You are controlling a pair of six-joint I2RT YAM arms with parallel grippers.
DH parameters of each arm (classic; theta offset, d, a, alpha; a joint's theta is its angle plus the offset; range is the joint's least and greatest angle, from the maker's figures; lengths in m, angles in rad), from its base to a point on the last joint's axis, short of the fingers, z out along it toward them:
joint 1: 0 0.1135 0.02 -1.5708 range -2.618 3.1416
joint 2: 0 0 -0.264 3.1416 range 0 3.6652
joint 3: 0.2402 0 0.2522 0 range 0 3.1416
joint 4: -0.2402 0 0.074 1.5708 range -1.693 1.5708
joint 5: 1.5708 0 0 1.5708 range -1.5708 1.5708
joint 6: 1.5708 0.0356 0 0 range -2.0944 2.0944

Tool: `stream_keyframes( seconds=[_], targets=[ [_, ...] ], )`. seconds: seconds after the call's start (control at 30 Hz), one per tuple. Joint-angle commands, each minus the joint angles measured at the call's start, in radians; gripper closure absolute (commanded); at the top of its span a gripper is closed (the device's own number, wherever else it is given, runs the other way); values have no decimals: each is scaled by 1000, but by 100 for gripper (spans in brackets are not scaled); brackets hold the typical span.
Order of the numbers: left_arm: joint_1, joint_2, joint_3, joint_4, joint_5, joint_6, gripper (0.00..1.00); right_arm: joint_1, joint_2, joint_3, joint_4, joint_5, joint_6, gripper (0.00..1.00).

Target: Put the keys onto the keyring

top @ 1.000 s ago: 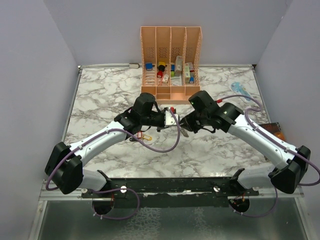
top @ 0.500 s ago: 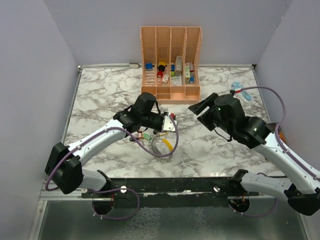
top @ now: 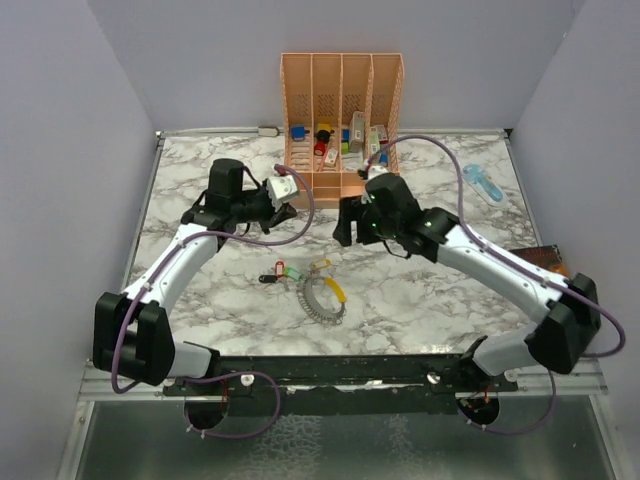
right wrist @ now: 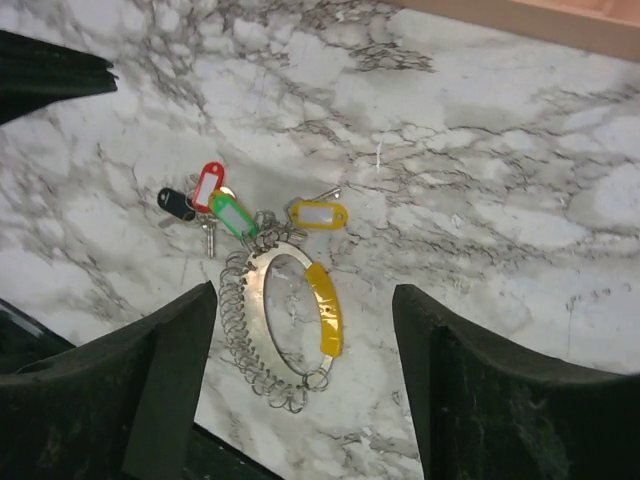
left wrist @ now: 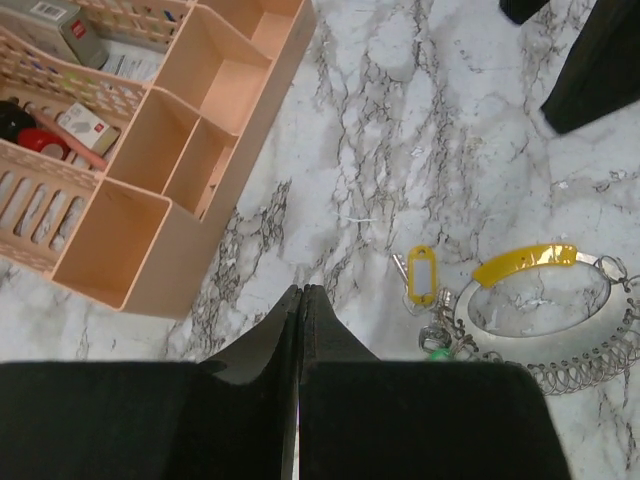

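The keyring (top: 323, 297), a silvery coiled loop with a yellow band (right wrist: 325, 310), lies flat on the marble near the front middle. The keys lie bunched at its far end: green tag (right wrist: 233, 215), red tag (right wrist: 208, 186), black tag (right wrist: 177, 203) and yellow tag (right wrist: 316, 213). The green and yellow ones touch the loop. My left gripper (top: 288, 187) hovers at the back left by the organizer, shut and empty (left wrist: 301, 290). My right gripper (top: 346, 218) hangs above and behind the ring, open with nothing between its fingers (right wrist: 303, 292).
A peach desk organizer (top: 341, 178) with small items in its slots stands at the back middle, close to both grippers. A light-blue gadget (top: 482, 183) lies at the back right. A brown object (top: 547, 259) sits at the right edge.
A second ago both grippers met over the table's middle. The ring with its keys now lies on the marble; the right gripper has opened and both arms have drawn back.
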Motion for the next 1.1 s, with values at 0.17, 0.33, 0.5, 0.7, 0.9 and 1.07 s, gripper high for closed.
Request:
stream_keyframes(
  seconds=[0.17,0.33,0.5,0.7,0.9,1.07],
  targets=[
    [166,-65,-44,25,-63,-176,95,9,336,162,157,-500,-464,53],
    [224,-104,-52,38,-86,-207,78,43,409,161,181,-597,-585,55],
    [233,-122,-87,65,-97,-221,74,87,478,184,197,-633,-654,57],
    [233,-131,-110,100,-101,-236,74,94,541,160,272,-663,-682,60],
    [233,-141,-125,98,-107,-230,74,94,586,128,320,-639,-715,59],
    [233,-143,-138,118,-104,-243,74,93,638,149,308,-591,-740,60]
  ],
)
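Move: The green-tagged key lies about 18 cm to the right hand's left, level fore and aft, some 19 cm below. At that same depth, the red tag is 3 cm farther out and 3 cm farther left than the green, and the keyring is roughly 8 cm back and 8 cm left of the hand. From the left hand the green tag is about 10 cm back, 3 cm right and 20 cm down. Right hand swings left and down, 14 cm each, towards the green-tagged key, half-closing; left withdraws left, opening slightly. ##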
